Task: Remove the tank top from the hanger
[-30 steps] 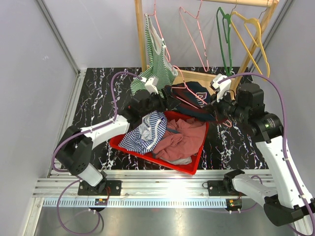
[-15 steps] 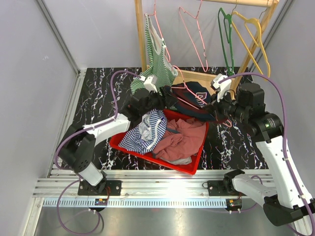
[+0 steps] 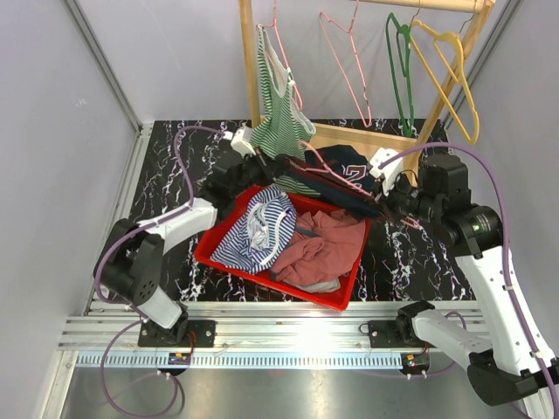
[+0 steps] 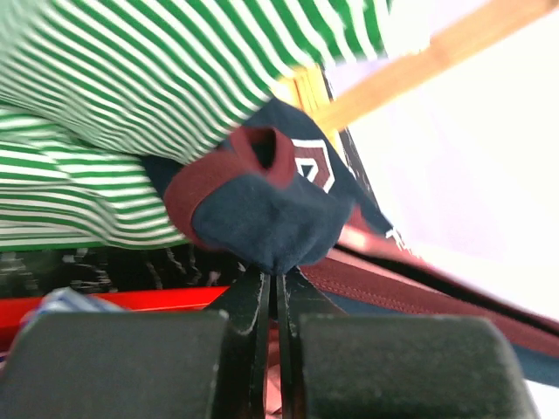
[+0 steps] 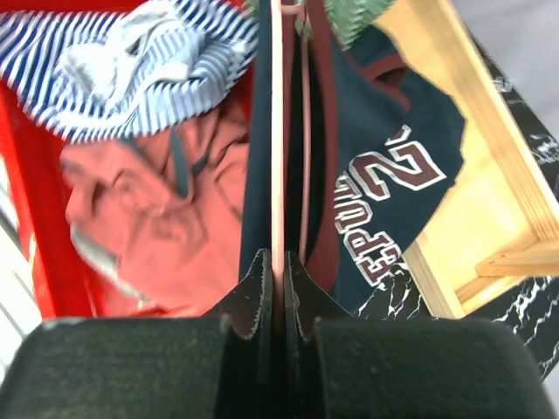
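Observation:
The tank top [image 3: 348,166] is navy with maroon trim and white-edged lettering, draped over a pink wire hanger [image 3: 325,164] above the red bin's far edge. In the left wrist view my left gripper [image 4: 275,279] is shut on a bunched fold of the tank top [image 4: 262,223]. It sits at the garment's left end, just below the green striped top [image 3: 281,113]. My right gripper [image 5: 278,260] is shut on the pink hanger's [image 5: 276,131] wire, with the tank top [image 5: 397,157] hanging beside it. From above, the right gripper [image 3: 393,201] holds the garment's right end.
A red bin [image 3: 225,260] holds a blue-and-white striped garment [image 3: 260,225] and a salmon one [image 3: 327,249]. The wooden rack [image 3: 371,137] stands behind, carrying the green striped top and empty pink [image 3: 345,61], green [image 3: 400,61] and yellow [image 3: 456,70] hangers.
My left gripper has shut on the tank top's fabric and drawn back to the left and away, stretching the garment. The right gripper keeps its hold on the hanger and has barely moved.

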### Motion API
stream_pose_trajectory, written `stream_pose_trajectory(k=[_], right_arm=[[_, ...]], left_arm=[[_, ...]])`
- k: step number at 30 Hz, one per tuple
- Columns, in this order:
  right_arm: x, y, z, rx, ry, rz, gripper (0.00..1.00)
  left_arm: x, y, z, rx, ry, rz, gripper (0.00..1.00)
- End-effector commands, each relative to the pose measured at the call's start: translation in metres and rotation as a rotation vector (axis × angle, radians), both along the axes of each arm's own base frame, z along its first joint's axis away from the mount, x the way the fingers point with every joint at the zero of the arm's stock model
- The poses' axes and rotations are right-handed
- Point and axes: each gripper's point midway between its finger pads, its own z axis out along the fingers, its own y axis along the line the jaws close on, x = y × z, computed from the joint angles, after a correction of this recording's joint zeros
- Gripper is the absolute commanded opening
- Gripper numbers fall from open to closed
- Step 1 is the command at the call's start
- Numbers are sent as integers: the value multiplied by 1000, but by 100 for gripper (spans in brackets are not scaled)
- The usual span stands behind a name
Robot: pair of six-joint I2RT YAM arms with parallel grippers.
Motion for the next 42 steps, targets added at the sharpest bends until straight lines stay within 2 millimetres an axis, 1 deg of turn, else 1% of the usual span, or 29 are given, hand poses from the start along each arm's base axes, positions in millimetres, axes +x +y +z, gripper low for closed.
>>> stream_pose_trajectory(k=[1,5,6,8,9,10,11,15,17,18,19,21,22,25,26,28,29,30,31,33,34,35,36,37,38,39,40,41,42], right_arm=[[-25,-5,0,-77,-43,125,0],[-34,-3,18,-47,-62,160,0],[-35,-2,27,-39,-84,166,0],[-38,0,35,-26,-86,177,0],[-38,1,43,-19,-101,179,0],[-40,2,47,-13,-103,189,0],[-42,3,56,-4,-120,195,0],[-47,7,69,17,-128,224,0],[-44,6,71,17,-136,211,0],[-40,5,69,14,-128,191,0],[-35,5,69,16,-134,180,0],[-30,4,63,22,-116,157,0],[-25,4,63,23,-125,140,0],[-13,0,61,25,-125,86,0],[-11,-1,61,24,-126,74,0],[-4,-5,62,20,-131,39,0],[-2,-5,61,16,-131,32,0],[0,-6,60,12,-130,25,0],[2,-7,57,3,-131,20,0],[6,-7,49,-12,-121,26,0],[5,-6,47,-18,-121,36,0],[5,-5,41,-27,-111,52,0],[5,-5,37,-45,-116,71,0],[4,-3,34,-49,-108,92,0],[3,-2,31,-60,-104,109,0],[0,1,28,-79,-107,153,0],[-2,2,26,-87,-106,177,0],[-5,4,28,-92,-113,205,0],[-9,8,27,-103,-121,264,0]], left_arm=[[22,44,4,4,-8,131,0],[24,54,-12,24,29,133,0],[24,53,-13,25,30,132,0],[22,51,-22,29,49,114,0],[22,49,-24,30,53,108,0],[22,49,-29,34,63,103,0],[21,48,-30,35,64,97,0],[21,48,-29,37,56,89,0],[19,46,-25,35,43,73,0],[19,45,-23,32,38,67,0],[17,44,-21,29,31,54,4],[14,41,-11,15,1,30,11],[11,41,-11,15,-3,23,25],[2,43,-1,5,-41,10,46],[-1,44,4,-2,-59,7,55],[-11,48,12,-8,-94,-5,61],[-16,47,14,-10,-109,-22,66],[-21,49,12,-6,-111,-25,68],[-26,51,23,-2,-156,-30,69],[-34,54,29,9,-205,-44,71],[-38,57,44,24,-278,-47,72],[-42,57,51,34,-322,-61,73],[-44,60,56,50,-360,-60,77],[-46,62,68,86,-459,-63,80],[-55,62,83,97,-541,-84,82],[-59,64,89,157,-645,-100,88],[-64,64,97,188,-731,-118,90],[-74,60,101,217,-805,-180,91],[-77,60,105,285,-902,-210,91]])
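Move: The tank top is stretched out to the right of the left hand, which already grips its shoulder; its middle lies about 16 cm to the right and 4 below. The bare end of the pink hanger is roughly 7 cm right, 4 ahead and 5 above; the green-striped top hangs 8 cm straight ahead and slightly higher; the red box lies 12 cm back and 19 below. From the right hand, still holding the hanger, the tank top's middle is some 14 cm ahead, 12 left and 14 below. The tank top's shoulder gets a short leftward tug from the shut left fingers while the right hand lifts the hanger about 5 cm and draws it back a little. The left fingers then open, let the cloth go, and leave left and slightly down, then back and up, tipping upward some 30 degrees. The right hand keeps its grip, eases forward again and sinks partway. ##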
